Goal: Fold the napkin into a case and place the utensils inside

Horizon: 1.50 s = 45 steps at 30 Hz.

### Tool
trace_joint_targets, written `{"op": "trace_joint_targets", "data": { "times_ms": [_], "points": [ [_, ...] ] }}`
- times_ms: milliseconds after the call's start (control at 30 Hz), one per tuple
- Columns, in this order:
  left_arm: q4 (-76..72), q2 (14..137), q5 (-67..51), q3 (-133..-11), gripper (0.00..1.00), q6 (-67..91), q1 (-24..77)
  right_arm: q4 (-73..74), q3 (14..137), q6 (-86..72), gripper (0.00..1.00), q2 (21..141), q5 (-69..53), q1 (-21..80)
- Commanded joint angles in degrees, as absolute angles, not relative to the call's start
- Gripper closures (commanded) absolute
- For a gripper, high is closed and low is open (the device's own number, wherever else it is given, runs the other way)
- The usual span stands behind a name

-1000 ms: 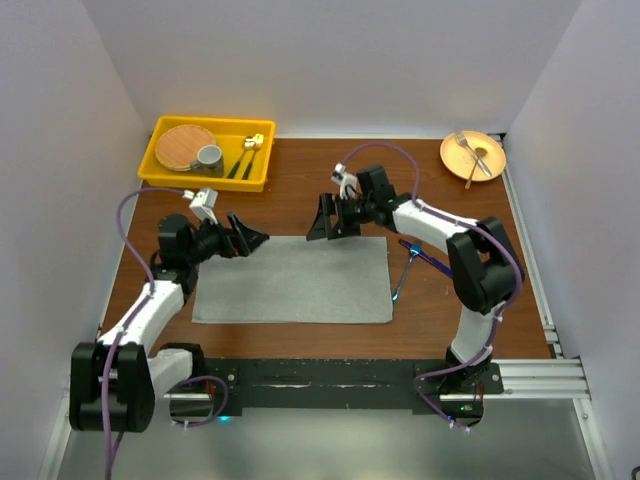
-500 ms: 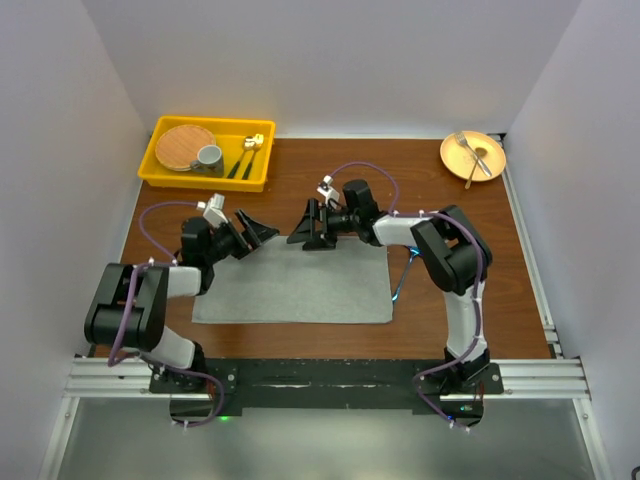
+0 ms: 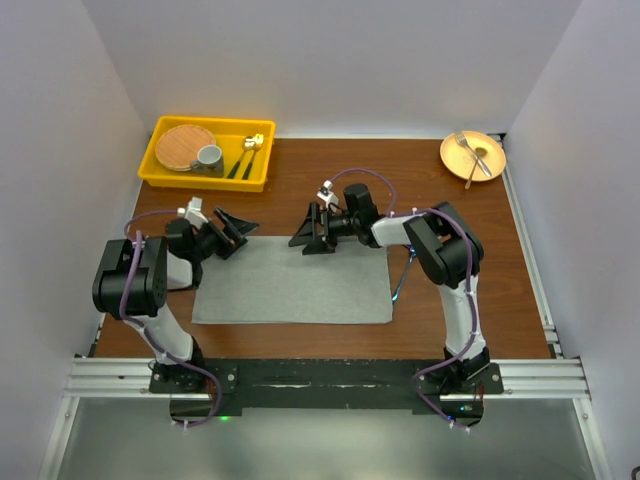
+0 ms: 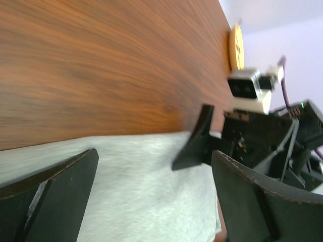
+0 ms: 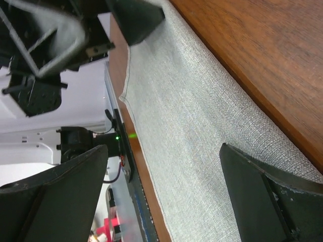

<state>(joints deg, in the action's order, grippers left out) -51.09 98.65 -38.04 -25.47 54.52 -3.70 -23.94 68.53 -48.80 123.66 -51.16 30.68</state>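
Observation:
The grey napkin [image 3: 290, 282] lies flat and unfolded on the brown table. My left gripper [image 3: 232, 228] is open, low over its far left corner. My right gripper [image 3: 310, 232] is open too, low over the far edge near the middle, facing the left one. In the left wrist view the left gripper [image 4: 154, 156] has only napkin [image 4: 136, 191] between its fingers. The right gripper [image 5: 164, 148] likewise frames bare napkin [image 5: 202, 126]. The blue-handled utensils [image 3: 401, 283] lie just off the napkin's right edge, partly hidden by the right arm.
A yellow tray [image 3: 205, 184] at the back left holds a wooden plate, a grey cup and gold-headed cutlery. An orange plate [image 3: 450, 160] with a silver fork sits at the back right. White walls close in three sides.
Both arms have drawn in and dropped low. The right gripper slid left along the napkin's far edge, and the left gripper shifted back and left toward the far left corner. Both stayed open.

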Motion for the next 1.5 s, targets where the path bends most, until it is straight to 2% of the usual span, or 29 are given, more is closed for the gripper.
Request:
{"op": "trace_joint_targets", "data": {
  "times_ms": [0, 267, 533, 867, 1067, 1467],
  "points": [
    [-54.23, 101.25, -39.9, -24.96, 0.0, 54.05, -10.96, -22.24, 68.2, -45.97, 0.02, 125.51, -52.03, 29.36],
    [-47.56, 99.85, -37.53, -24.08, 0.0, 50.54, -15.56, -17.31, 70.66, -42.96, 0.02, 123.76, -50.8, 29.35],
    [-46.58, 100.2, -37.7, -23.56, 0.0, 47.99, -15.47, -32.23, 74.35, -57.29, 0.02, 121.99, -47.64, 35.06],
    [-45.44, 99.49, -37.62, -23.29, 0.0, 46.94, -15.47, -50.45, 78.04, -74.35, 0.02, 133.94, -43.42, 39.2],
    [-43.25, 98.7, -37.18, -23.55, 0.0, 45.1, -15.38, -51.94, 75.51, -75.59, 0.02, 136.14, -45.0, 35.7],
    [-39.9, 99.14, -35.68, -24.96, 0.0, 43.07, -15.56, -48.96, 66.01, -72.07, 0.02, 130.79, -52.9, 26.03]
  ]
}}
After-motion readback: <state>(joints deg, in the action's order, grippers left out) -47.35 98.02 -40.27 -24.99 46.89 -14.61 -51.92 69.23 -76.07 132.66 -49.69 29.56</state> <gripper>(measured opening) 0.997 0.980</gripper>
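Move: The folded napkin's middle lies about 9 cm back and 13 cm to the right of the left hand, some 3 cm lower; its far left corner is about 9 cm to that hand's left and 1 cm farther out. The yellow tray stands roughly 20 cm ahead and 7 cm to the left of the left hand. From the right hand the napkin's middle is about 9 cm back, 2 cm left and 3 cm down, with the blue utensil some 24 cm right and 8 cm back. With open fingers still on the cloth by the far edge, the left hand slides about 6.5 cm left towards the far left corner, sinking a centimetre, then stays there. The open right hand waits at that edge, hops left some 9 cm in a roughly 5 cm high arc, comes down nearer the left hand, then sweeps back about 8 cm right and 4 cm forward. ##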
